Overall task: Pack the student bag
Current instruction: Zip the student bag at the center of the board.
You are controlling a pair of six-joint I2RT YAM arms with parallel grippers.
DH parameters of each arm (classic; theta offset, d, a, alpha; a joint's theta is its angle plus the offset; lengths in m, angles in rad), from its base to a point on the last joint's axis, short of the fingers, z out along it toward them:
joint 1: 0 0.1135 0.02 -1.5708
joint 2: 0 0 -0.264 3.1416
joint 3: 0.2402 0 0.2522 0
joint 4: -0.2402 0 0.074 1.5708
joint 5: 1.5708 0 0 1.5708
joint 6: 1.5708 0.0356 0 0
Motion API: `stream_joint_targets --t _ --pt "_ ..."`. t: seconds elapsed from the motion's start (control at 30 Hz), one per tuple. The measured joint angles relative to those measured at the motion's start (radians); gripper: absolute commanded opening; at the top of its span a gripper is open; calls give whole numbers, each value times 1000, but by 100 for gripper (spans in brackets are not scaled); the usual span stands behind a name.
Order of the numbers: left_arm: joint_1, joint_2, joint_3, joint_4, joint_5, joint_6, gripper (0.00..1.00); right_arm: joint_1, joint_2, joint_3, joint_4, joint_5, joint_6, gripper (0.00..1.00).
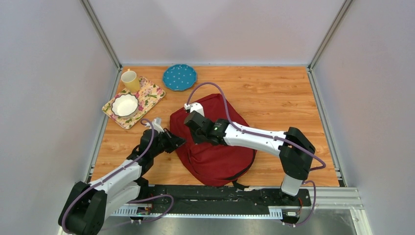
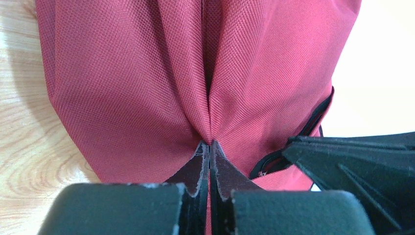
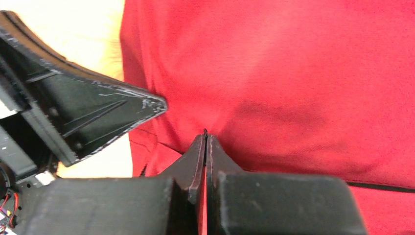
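Note:
The student bag [image 1: 215,152], a dark red fabric backpack, lies flat in the middle of the wooden table. My left gripper [image 1: 178,142] is at its left edge. In the left wrist view the left gripper [image 2: 210,144] is shut on a pinched fold of the student bag [image 2: 147,73], whose cloth gathers into the tips. My right gripper [image 1: 194,131] rests on the bag's upper left part. In the right wrist view the right gripper [image 3: 205,134] is shut against the student bag [image 3: 293,73], with a small black nub at the tips and red cloth between the fingers.
At the back left stand a floral tray [image 1: 147,98] holding a white bowl [image 1: 125,105] and a yellow cup [image 1: 130,80]. A teal dotted plate [image 1: 179,77] lies behind the bag. Grey walls close in the table on three sides.

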Motion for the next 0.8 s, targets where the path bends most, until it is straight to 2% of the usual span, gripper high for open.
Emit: stream_joint_targets --t 0.53,0.57,0.6,0.67,0.7,0.8 --pt "1 -67 0 9 34 47 1 -109 -110 -113 18 -3 -4 0" --pt "1 -68 0 11 36 47 12 -116 -116 -120 22 -10 -3 0" --pt "1 -68 0 15 39 46 43 -119 -122 -125 26 -18 -3 0" --pt "2 -71 -1 23 55 37 59 -124 -134 -130 31 -40 -3 0" --pt "2 -73 -1 26 68 29 74 -126 -137 -132 33 -48 -3 0" --pt "2 -109 0 16 97 10 74 -124 -140 -142 53 -76 -2 0"
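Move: The zipper pull sits between the right hand's closed fingertips, at the left part of the pocket zip; the right end of this zip lies about 15 cm to this hand's right and 8 cm ahead, slightly lower. The blue plate is some 31 cm ahead and 10 cm left, the bag strap 15 cm back and 18 cm right, both about 10 cm below. The left hand holds the bag fold right at its fingertips, with the zipper pull 3 cm to its right and 1 cm back. The zipper pull, still pinched in the right fingers, is drawn along the pocket zip to the right and somewhat forward, about 5 cm, away from the left hand; the right hand eases back slightly left at the end. The bag fold is still pinched by the left hand, which raises it about 2 cm, then opens wide, lets go and keeps rising, with the fingers tipping up slightly. ##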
